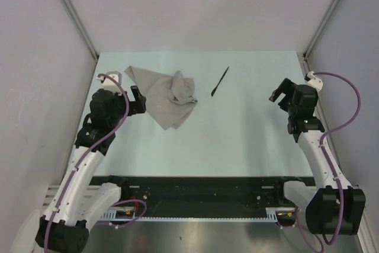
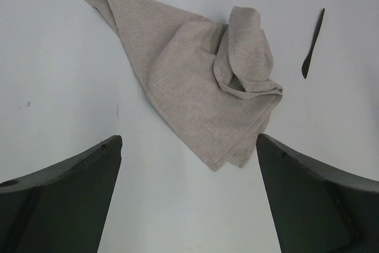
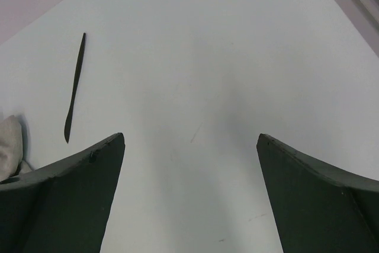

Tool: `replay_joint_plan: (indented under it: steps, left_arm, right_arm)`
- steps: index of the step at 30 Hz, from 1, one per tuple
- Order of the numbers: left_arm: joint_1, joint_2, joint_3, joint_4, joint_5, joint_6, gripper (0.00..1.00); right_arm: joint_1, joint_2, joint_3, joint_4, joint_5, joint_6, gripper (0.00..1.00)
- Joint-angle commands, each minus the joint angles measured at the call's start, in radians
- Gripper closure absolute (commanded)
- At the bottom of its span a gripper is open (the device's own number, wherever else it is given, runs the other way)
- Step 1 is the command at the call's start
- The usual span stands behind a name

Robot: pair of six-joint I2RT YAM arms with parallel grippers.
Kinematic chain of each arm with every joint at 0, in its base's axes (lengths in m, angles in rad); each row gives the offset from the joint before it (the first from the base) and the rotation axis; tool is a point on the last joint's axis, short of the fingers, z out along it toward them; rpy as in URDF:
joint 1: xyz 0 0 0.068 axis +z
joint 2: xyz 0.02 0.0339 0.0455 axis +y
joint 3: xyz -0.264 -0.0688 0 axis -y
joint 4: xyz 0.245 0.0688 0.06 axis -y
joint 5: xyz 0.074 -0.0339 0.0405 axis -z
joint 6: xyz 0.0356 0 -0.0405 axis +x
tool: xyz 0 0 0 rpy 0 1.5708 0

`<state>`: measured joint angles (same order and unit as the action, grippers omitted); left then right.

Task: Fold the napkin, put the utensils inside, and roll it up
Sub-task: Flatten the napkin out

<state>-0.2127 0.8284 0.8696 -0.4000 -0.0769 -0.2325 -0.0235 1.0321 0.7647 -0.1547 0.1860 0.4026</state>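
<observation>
The grey-beige napkin [image 1: 169, 96] lies crumpled and bunched on the table, left of centre; in the left wrist view [image 2: 195, 93] its near corner points between my fingers. The thin black utensil [image 1: 219, 80] lies flat just right of the napkin, apart from it; it also shows in the left wrist view [image 2: 312, 42] and the right wrist view [image 3: 74, 87]. My left gripper [image 1: 140, 100] is open and empty, just left of the napkin. My right gripper [image 1: 279, 92] is open and empty, well right of the utensil.
The pale table [image 1: 237, 140] is boxed in by grey walls at the left, back and right. A metal rail [image 1: 207, 214] runs along the near edge by the arm bases.
</observation>
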Motion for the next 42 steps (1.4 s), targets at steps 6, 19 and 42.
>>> replay_joint_plan:
  steps: [6, 19, 42]
  left_arm:
    - [0.007, -0.008, -0.011, 0.024, -0.064, -0.021, 0.00]
    - [-0.250, 0.257, -0.080, -0.040, -0.222, -0.126, 0.15]
    - [-0.376, 0.831, 0.088, 0.032, -0.305, -0.119, 0.44]
  right_arm:
    - [-0.004, -0.014, 0.061, 0.029, -0.101, -0.030, 0.00]
    - [0.114, 0.138, 0.122, 0.011, -0.174, -0.068, 0.03]
    - [0.119, 0.217, 0.124, 0.017, -0.223, -0.059, 0.03]
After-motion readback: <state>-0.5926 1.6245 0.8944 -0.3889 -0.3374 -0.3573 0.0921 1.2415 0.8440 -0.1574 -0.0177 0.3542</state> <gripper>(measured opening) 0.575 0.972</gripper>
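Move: From the left hand the napkin's near corner lies some 24 cm below, 9 cm to the right and 2 cm ahead. The napkin's bunched fold is about 20 cm beyond that corner and 5 cm right of it, and the knife about 25 cm beyond and 22 cm right of it. From the right hand the same corner is roughly 41 cm left, 4 cm back and 18 cm below; the knife is 19 cm left and 20 cm ahead. Down some 23 cm and about 9 cm to the right, the left hand swoops onto the napkin's near corner, easing back a little before coming forward again, while its fingers tip some 35 degrees further downward and narrow to just over half open, astride the corner's tip. The right hand drifts about 8 cm left and a little down over bare table, turning counter-clockwise, wide open. ##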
